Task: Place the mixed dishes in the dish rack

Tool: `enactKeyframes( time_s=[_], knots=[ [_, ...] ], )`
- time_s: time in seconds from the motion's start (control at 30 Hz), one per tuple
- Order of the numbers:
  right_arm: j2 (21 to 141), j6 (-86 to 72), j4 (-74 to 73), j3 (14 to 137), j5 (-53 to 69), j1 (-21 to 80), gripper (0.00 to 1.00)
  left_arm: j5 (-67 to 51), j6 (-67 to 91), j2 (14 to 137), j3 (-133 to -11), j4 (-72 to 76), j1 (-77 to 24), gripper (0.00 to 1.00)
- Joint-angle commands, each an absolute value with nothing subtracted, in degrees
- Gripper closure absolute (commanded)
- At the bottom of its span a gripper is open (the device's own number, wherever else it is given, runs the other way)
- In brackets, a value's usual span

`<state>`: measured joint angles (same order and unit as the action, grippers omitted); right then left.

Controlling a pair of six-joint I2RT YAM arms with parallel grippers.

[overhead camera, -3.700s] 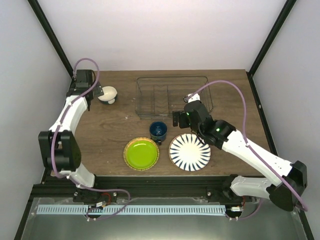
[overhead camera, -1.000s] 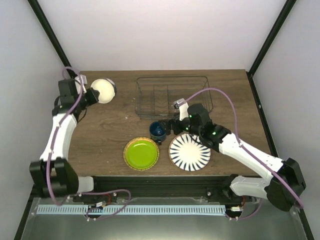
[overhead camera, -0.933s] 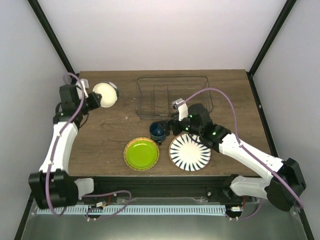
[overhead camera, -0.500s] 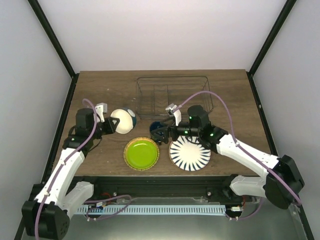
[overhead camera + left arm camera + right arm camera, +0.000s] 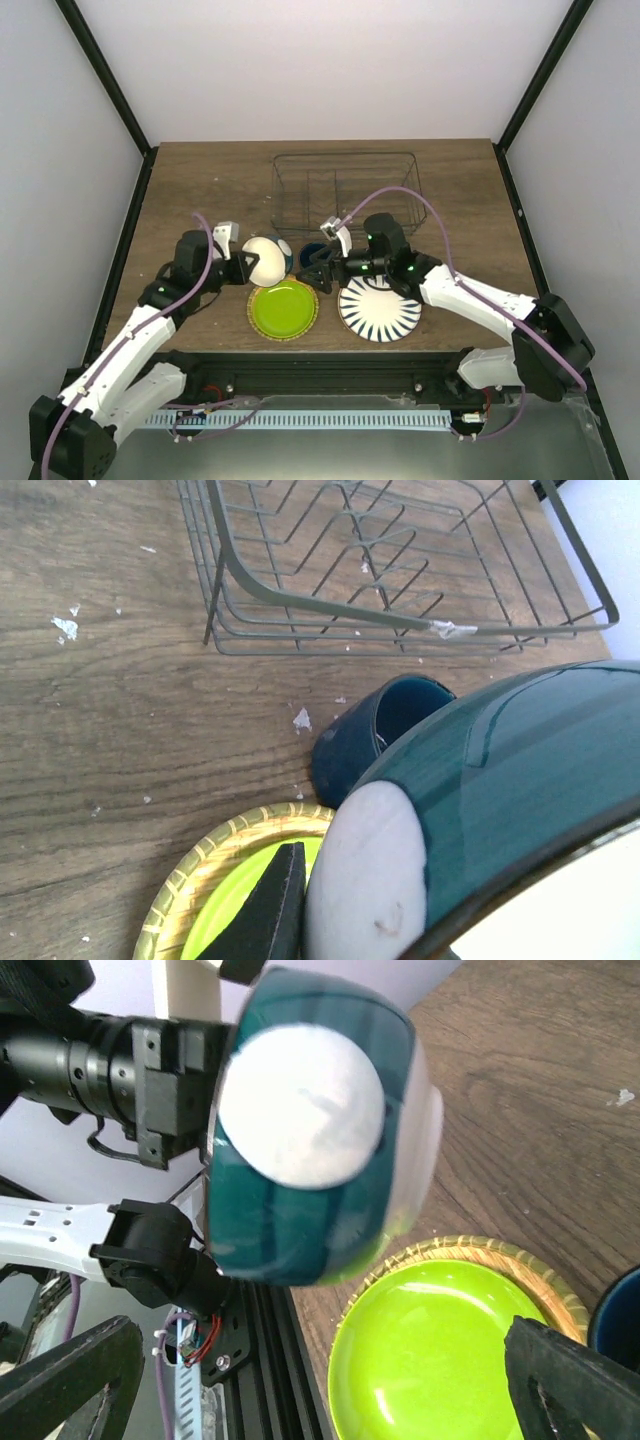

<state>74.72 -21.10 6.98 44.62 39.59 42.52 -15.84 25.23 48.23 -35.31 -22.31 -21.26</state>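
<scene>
My left gripper [image 5: 250,263] is shut on the rim of the small bowl [image 5: 267,257], white inside and dark teal outside, held tilted above the lime-green plate [image 5: 283,308]. One black finger [image 5: 268,908] lies against the bowl's white base [image 5: 365,880]. My right gripper [image 5: 316,268] stands open just right of the bowl, and its fingers [image 5: 70,1380] frame the green plate [image 5: 450,1350]. The dark blue mug [image 5: 378,732] stands upright beneath it. The striped plate [image 5: 380,304] sits at the front right. The wire dish rack [image 5: 345,190] is behind, with nothing in it.
The rack's near wire wall [image 5: 400,620] is just behind the mug. Black frame rails [image 5: 330,365] run along the table's front edge. Bare wood [image 5: 200,190] lies at the back left.
My left arm has carried the bowl from the back left corner to the front middle, above the green plate. My right gripper has moved left over the mug toward the bowl.
</scene>
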Motion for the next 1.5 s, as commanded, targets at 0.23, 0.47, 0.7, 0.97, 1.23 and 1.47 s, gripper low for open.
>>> enactKeyframes(
  time_s=[0.23, 0.47, 0.7, 0.97, 1.23, 1.47],
  knots=[
    [78.4, -22.3, 11.9, 47.6, 42.7, 43.5, 0.00, -9.6, 28.5, 50.4, -35.0, -14.8, -30.7, 1.00],
    [80.5, -23.5, 14.6, 47.3, 42.7, 44.2, 0.00, -9.4, 30.2, 49.8, -33.5, -12.7, -33.1, 1.00],
    [80.7, -23.9, 15.7, 47.1, 43.8, 44.4, 0.00, -9.7, 31.1, 48.7, -32.7, -12.1, -33.4, 1.00],
    [81.8, -23.7, 16.1, 47.0, 44.8, 45.3, 0.07, -9.4, 31.2, 49.9, -33.2, -11.7, -34.2, 1.00],
    [83.6, -22.7, 16.2, 47.9, 46.2, 45.5, 0.46, -8.8, 31.4, 50.5, -33.3, -11.5, -35.1, 1.00],
    [83.4, -22.0, 16.3, 47.9, 46.0, 45.6, 0.66, -9.2, 31.4, 51.7, -32.5, -10.1, -35.3, 1.00]
  ],
)
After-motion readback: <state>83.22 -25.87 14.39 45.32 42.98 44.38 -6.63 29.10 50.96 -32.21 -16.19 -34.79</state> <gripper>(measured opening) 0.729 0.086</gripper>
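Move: The left hand already holds the teal-and-white bowl; the open right gripper it is heading for is some 13 cm to its right and 2 cm back, about level. From the right hand, the bowl lies about 9 cm left and 3 cm ahead, level too. On the table, the green plate sits some 7 cm left and 4 cm back from the right hand, 19 cm down; the blue mug about 6 cm ahead, directly in line, 16 cm down. Rightward by about 4 cm, sinking 2 cm and easing slightly back, the left hand brings the bowl over the green plate to the right gripper, keeping its pinch. The right hand comes in about 2.5 cm to the left and 2 cm down with its fingers wide, then closes them by roughly a quarter until they stop on opposite sides of the bowl, and holds there. ##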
